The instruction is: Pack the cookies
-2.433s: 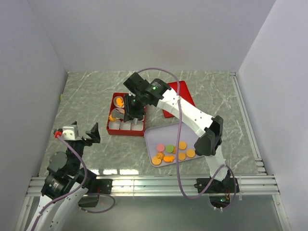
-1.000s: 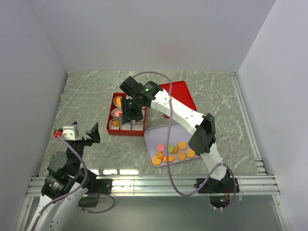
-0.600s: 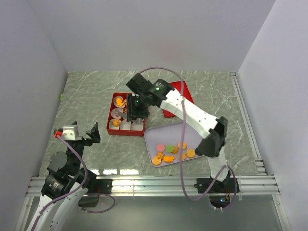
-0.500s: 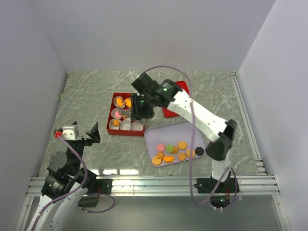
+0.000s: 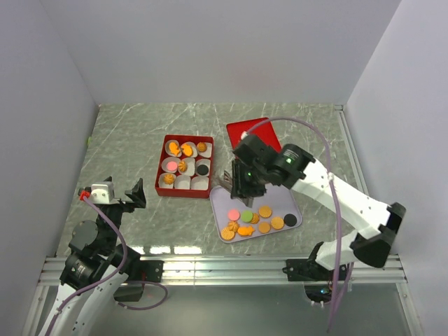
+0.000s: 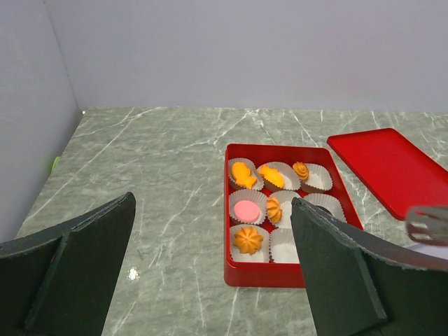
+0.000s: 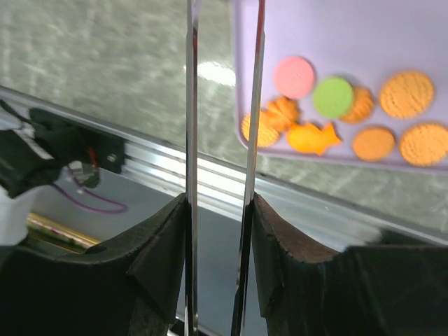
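Note:
Cookies [image 5: 255,220] lie on a lavender tray [image 5: 222,197]: orange, pink, green and one black; the right wrist view shows them [image 7: 329,98] too. More cookies [image 5: 172,148] sit in white paper cups in the red box [image 5: 159,168], among them a black one [image 5: 202,169]. My right gripper [image 5: 239,179] hangs over the tray's far left corner, holding metal tongs [image 7: 190,105] whose blades stand apart with nothing between them. My left gripper [image 5: 120,196] rests open at the near left; its view looks at the box [image 6: 236,271] from a distance.
The red lid [image 5: 246,131] lies flat behind the tray, right of the box. Grey walls close in the marble table on three sides. An aluminium rail [image 5: 224,269] runs along the near edge. The tongs' tip [image 6: 427,225] shows at the left wrist view's right edge.
My right arm has swung from over the red box back to the right, above the tray's corner. The box is uncovered again, with a black cookie in a cup. The left arm stayed still.

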`<action>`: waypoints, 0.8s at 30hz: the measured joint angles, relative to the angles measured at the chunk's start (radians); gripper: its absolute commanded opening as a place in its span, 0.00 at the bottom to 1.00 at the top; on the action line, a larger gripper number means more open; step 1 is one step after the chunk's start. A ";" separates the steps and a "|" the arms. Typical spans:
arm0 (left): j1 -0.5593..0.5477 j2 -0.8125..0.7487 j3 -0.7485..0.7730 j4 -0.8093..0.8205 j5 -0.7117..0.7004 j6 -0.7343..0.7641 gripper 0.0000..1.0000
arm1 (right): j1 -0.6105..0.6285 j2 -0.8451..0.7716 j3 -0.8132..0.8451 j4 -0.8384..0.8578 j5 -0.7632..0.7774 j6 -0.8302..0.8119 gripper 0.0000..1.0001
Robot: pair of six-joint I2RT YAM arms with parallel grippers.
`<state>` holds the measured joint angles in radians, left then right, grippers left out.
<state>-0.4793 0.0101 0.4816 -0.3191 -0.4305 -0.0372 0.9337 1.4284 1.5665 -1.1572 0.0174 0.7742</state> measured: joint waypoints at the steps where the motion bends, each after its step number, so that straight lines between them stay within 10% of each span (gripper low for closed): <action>1: 0.000 0.000 0.000 0.000 0.000 0.000 0.99 | 0.000 -0.029 -0.038 0.001 0.002 0.007 0.46; 24: 0.000 0.000 0.000 0.000 0.000 0.000 1.00 | 0.000 -0.286 -0.365 -0.058 0.005 0.074 0.45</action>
<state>-0.4793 0.0097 0.4816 -0.3191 -0.4305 -0.0372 0.9337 1.1423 1.2015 -1.2152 0.0227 0.8478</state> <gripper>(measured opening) 0.995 0.458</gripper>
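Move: My right hand is empty, its tongs hanging down and outward. The green cookie in the tray is about 2 cm ahead of it, 3 cm to its right and 22 cm below. At that same depth, the pink cookie is 2 cm ahead and 2 cm left, the small swirl cookie 1 cm ahead and 6 cm right, and the orange fish 4 cm back and 2 cm right. From my left hand the green cookie is about 39 cm right, 1 cm back and 26 cm down. I swing my right hand away from the red box and lower it towards the green cookie's part of the tray, some 8 cm to the right, 6 cm back and 5 cm down, quick at first and then slowing. The wrist tips a little, about 10 degrees, so the tongs hang steeper; they stay about half open and hold nothing. ##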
